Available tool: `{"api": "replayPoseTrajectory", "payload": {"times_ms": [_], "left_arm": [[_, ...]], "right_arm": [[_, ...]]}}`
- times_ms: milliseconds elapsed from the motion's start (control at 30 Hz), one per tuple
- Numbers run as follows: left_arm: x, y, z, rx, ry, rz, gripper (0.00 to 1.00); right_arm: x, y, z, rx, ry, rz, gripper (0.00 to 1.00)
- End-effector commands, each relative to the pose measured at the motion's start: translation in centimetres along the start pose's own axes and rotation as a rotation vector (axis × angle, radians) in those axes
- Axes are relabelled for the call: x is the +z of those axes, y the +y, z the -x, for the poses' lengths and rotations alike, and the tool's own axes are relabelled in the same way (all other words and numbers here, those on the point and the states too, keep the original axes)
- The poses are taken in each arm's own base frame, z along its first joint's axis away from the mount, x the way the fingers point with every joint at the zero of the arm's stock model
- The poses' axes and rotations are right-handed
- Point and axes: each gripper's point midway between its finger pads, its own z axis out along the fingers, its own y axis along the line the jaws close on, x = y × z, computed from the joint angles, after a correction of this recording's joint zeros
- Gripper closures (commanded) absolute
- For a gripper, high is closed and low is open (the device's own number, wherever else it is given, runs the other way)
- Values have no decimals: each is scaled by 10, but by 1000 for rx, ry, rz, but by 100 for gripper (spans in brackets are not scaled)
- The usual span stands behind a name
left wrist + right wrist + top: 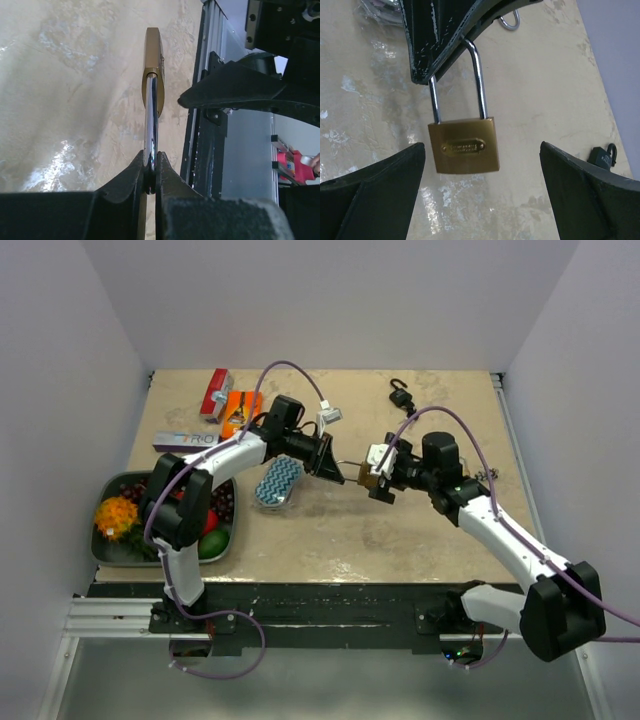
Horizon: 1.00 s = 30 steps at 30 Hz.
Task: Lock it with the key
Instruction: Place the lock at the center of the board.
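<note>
A brass padlock [465, 147] hangs in the air over the table, body pointing sideways toward my right gripper. Both legs of its steel shackle [479, 80] meet the body. My left gripper [151, 170] is shut on the top of the shackle [151, 125], with the lock [152, 55] edge-on beyond it. From above, the lock [366, 478] sits between the two arms at mid-table. My right gripper [482, 147] is open wide, one finger either side of the lock body and clear of it. I cannot make out the key in any view.
A tray [110, 550] of fruit sits front left. Red [215, 392] and orange [240, 410] boxes and a flat carton [185, 439] lie back left. A teal patterned item [278, 483] rests under the left arm. A small black hooked object [400, 395] lies at the back.
</note>
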Motion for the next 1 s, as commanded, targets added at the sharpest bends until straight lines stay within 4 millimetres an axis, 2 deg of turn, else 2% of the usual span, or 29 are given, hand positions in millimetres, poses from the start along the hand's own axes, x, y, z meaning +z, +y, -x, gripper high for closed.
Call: {"api": "replayPoseTrajectory", "payload": {"times_ms": [0,233,367,433,733,833,867,933,967], "left_arm": [[-11,-47,26,93,-32,-126,100],[-13,-51,25,97,-29,-125,100],[-12,-51,27,97,-29,-129,100],[-11,-51,27,93,-28,-130,100],[-10,-48,28,85,-29,-129,100],[-10,-48,29,86,-30,-130,100],[-10,-48,29,83,-29,-129,100],[-10,-47,30,85,-32,-127,100],[-10,-48,30,90,-32,-128,100]], "right_arm": [[10,-4,18,-105,-95,13,1],[19,11,18,-175,-95,70,7],[22,19,11,-209,-72,95,7],[24,20,8,-219,-58,96,8],[28,21,-3,-232,-13,85,21],[28,17,-4,-230,-2,63,29],[28,14,-4,-229,-2,52,38],[28,12,-5,-211,7,38,47],[27,10,-7,-205,18,27,58]]}}
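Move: The brass lock hangs by its shackle from the left fingers, its body about 6 cm to that hand's right, 1 cm nearer the base and 2 cm lower. From the open right hand the body is roughly 3 cm left, 1 cm ahead and 4 cm below. On the table, some 15 cm below the right hand, the blue-patterned pack sits about 22 cm left and 3 cm ahead; the black lock is about 22 cm ahead, 7 cm right. The lock's body is taken between the right hand's fingers: that hand slides left towards the body, then sinks, about 3 cm each way, turning roughly 10 degrees, while its fingers narrow from wide open until the pads come up against the body's two side edges. The left hand keeps its pinch on the shackle, drawing back about 1 cm at the start and then holding nearly still. ##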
